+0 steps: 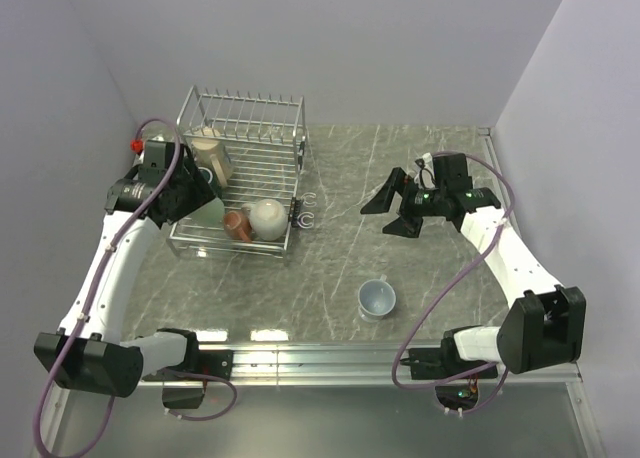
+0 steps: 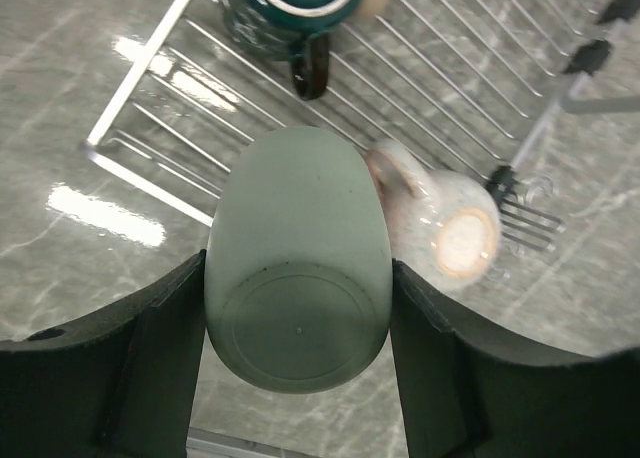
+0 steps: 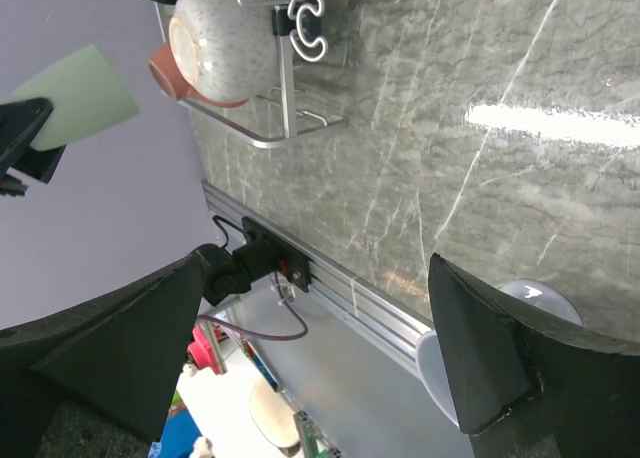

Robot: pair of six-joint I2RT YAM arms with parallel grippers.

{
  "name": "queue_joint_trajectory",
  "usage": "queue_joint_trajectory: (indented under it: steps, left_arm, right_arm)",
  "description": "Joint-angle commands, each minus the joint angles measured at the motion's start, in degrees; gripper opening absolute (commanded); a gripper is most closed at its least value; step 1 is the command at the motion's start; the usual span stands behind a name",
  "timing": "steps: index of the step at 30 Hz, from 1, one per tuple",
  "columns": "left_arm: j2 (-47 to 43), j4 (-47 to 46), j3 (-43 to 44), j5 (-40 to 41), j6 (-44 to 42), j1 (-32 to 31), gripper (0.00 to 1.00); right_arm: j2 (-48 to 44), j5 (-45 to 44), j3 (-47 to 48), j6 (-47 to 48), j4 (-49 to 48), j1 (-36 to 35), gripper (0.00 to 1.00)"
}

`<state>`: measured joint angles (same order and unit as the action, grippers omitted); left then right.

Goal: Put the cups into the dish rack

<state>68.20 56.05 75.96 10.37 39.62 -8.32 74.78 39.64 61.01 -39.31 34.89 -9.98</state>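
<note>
My left gripper (image 2: 297,323) is shut on a pale green cup (image 2: 296,228), base toward the camera, above the dish rack (image 2: 150,53). In the rack lie a dark green cup (image 2: 290,3) and a speckled cream cup (image 2: 452,230). From above, the left gripper (image 1: 190,193) hangs over the silver rack's (image 1: 245,100) left side. A tan cup (image 1: 212,154), a red-brown cup (image 1: 236,225) and the cream cup (image 1: 268,218) rest inside. A light blue-grey cup (image 1: 377,298) stands upright on the table. My right gripper (image 1: 395,206) is open and holds nothing, right of the rack and beyond that cup.
Two white hooks (image 1: 307,210) hang on the rack's right side. A metal rail (image 1: 300,358) runs along the near table edge. Grey walls close in the left, back and right. In the right wrist view the blue-grey cup (image 3: 535,296) peeks from behind a finger.
</note>
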Motion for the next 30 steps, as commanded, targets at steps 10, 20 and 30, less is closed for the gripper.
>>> queue_joint_trajectory:
  steps: [10, 20, 30]
  left_arm:
    - [6.23, -5.07, -2.04, 10.64, -2.26, 0.84, 0.0]
    - [7.21, -11.39, -8.81, 7.3, -3.58, 3.74, 0.0]
    - [9.56, -14.75, -9.17, 6.85, -4.99, 5.5, 0.0]
  right_arm:
    - [-2.98, -0.88, -1.95, 3.27, 1.31, -0.3, 1.0]
    - [-2.01, -3.16, -1.25, 5.38, 4.04, -0.22, 1.0]
    - [-0.96, -4.57, -0.37, 6.53, 6.32, -0.22, 1.0]
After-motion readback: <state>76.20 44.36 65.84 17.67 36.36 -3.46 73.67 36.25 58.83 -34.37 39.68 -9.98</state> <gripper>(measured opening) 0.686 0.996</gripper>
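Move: The left hand holds the green cup above the rack's front-left corner; the free spot there is about 4 cm ahead, 5 cm to the left and 15 cm below. The terracotta cup lies 5 cm ahead and 5 cm right of the hand, the dark green cup 13 cm ahead and 3 cm left, both some 15 cm down. From the right hand, the blue cup is about 12 cm back, 1 cm right and 16 cm below; the free spot is 43 cm left, 6 cm ahead and 11 cm below. The left hand keeps its grip on the green cup and lowers it about 8 cm towards the front-left corner of the rack, easing some 5 cm left and 3 cm forward, away from the terracotta cup, as the wrist turns roughly 10 degrees, left side up and counter-clockwise; the sinking stops near the end while the hand still creeps forward. Meanwhile the open, empty right hand drifts about 3 cm down and back towards the blue cup, touching nothing. ##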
